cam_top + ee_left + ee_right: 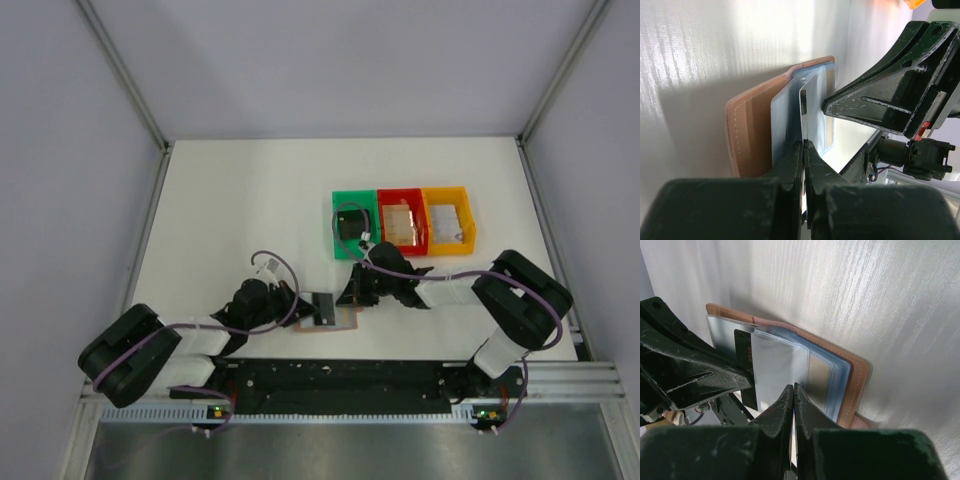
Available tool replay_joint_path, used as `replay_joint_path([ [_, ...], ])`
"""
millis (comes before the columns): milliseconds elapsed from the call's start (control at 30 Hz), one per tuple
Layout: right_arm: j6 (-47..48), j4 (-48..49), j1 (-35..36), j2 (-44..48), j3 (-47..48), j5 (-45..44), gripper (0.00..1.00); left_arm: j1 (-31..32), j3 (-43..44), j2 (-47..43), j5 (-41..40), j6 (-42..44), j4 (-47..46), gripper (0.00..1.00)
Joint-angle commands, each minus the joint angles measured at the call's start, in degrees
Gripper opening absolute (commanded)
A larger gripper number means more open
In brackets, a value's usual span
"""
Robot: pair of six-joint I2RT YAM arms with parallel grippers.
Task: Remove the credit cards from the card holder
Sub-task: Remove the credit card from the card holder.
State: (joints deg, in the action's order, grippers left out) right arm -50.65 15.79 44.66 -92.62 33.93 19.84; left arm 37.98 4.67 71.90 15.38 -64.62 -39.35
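Observation:
The card holder lies open on the table near the front edge, brown leather outside and blue-grey pockets facing up. My left gripper is shut on a dark credit card that lies on the holder's left side. In the right wrist view this black card runs under the left fingers. My right gripper comes in from the right, shut, its tips against a clear pocket leaf. In the left wrist view the shut tips face the right gripper.
Green, red and yellow bins stand in a row behind the holder. A dark flat item lies in the green one. A black rail runs along the near edge between the arm bases.

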Motion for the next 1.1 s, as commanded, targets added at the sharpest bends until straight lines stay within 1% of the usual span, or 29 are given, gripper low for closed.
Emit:
replay_joint_path([
  [0, 2.3, -9.7, -1.2, -1.3, -1.2, -7.7, 0.00, -0.9, -2.1, -1.5, -1.5, 0.6, 0.9, 0.05],
  [133, 2.5, -9.8, -1.4, -1.7, -1.1, -7.7, 0.00, -1.2, -2.4, -2.3, -1.3, 0.6, 1.6, 0.04],
  [200, 2.4, -9.9, -1.4, -1.8, -1.1, -7.7, 0.00, -1.5, -2.8, -2.9, -1.1, 0.6, 2.3, 0.00],
  [367, 2.7, -10.0, -1.4, -1.8, -1.0, -7.7, 0.00, -2.6, -4.4, -7.7, -1.6, 0.8, 6.1, 0.00],
  [533, 2.9, -10.0, -1.4, -1.8, -0.9, -7.7, 0.00, -3.9, -4.4, -17.0, -4.8, 2.0, 15.3, 0.00],
  [567, 2.8, -9.9, -1.4, -1.7, -0.9, -7.7, 0.00, -4.0, -6.3, -19.2, -5.6, 2.0, 17.2, 0.00],
  [767, 3.5, -9.7, -1.4, -0.4, -0.7, -7.0, 0.00, -4.9, -7.6, -31.3, -8.8, 2.7, 27.1, 0.00],
  [933, 4.8, -10.2, -1.4, 2.8, -0.2, -6.7, 0.00, -5.2, -6.7, -39.9, -10.1, 4.5, 34.2, 0.00],
  [1067, 6.6, -10.6, -1.3, 7.3, 0.3, -5.8, 0.00, -5.3, -5.2, -43.5, -10.3, 6.8, 37.8, 0.00],
])
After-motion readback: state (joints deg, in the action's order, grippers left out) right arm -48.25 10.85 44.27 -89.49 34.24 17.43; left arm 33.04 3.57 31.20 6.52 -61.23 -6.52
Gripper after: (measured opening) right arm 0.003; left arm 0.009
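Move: The credit card's left edge is at the left fingertips, its middle about 3 cm to their right and roughly level with them; the open card holder's middle lies some 3 cm right, 1 cm back and 2 cm below. The green box stands about 22 cm ahead and 10 cm right. From the right fingertips, the card's middle lies about 4 cm left and 1 cm back. Settle the left gripper's pinch on the credit card's left edge, then draw it left and up out of its sleeve, slowly at first and then faster, about 5 cm left and nearly as much up, turning some 10 degrees counter-clockwise and tipping the fingers slightly upward. Keep the shut right fingertips on the clear sleeves, easing about 1 cm right only at the end. ##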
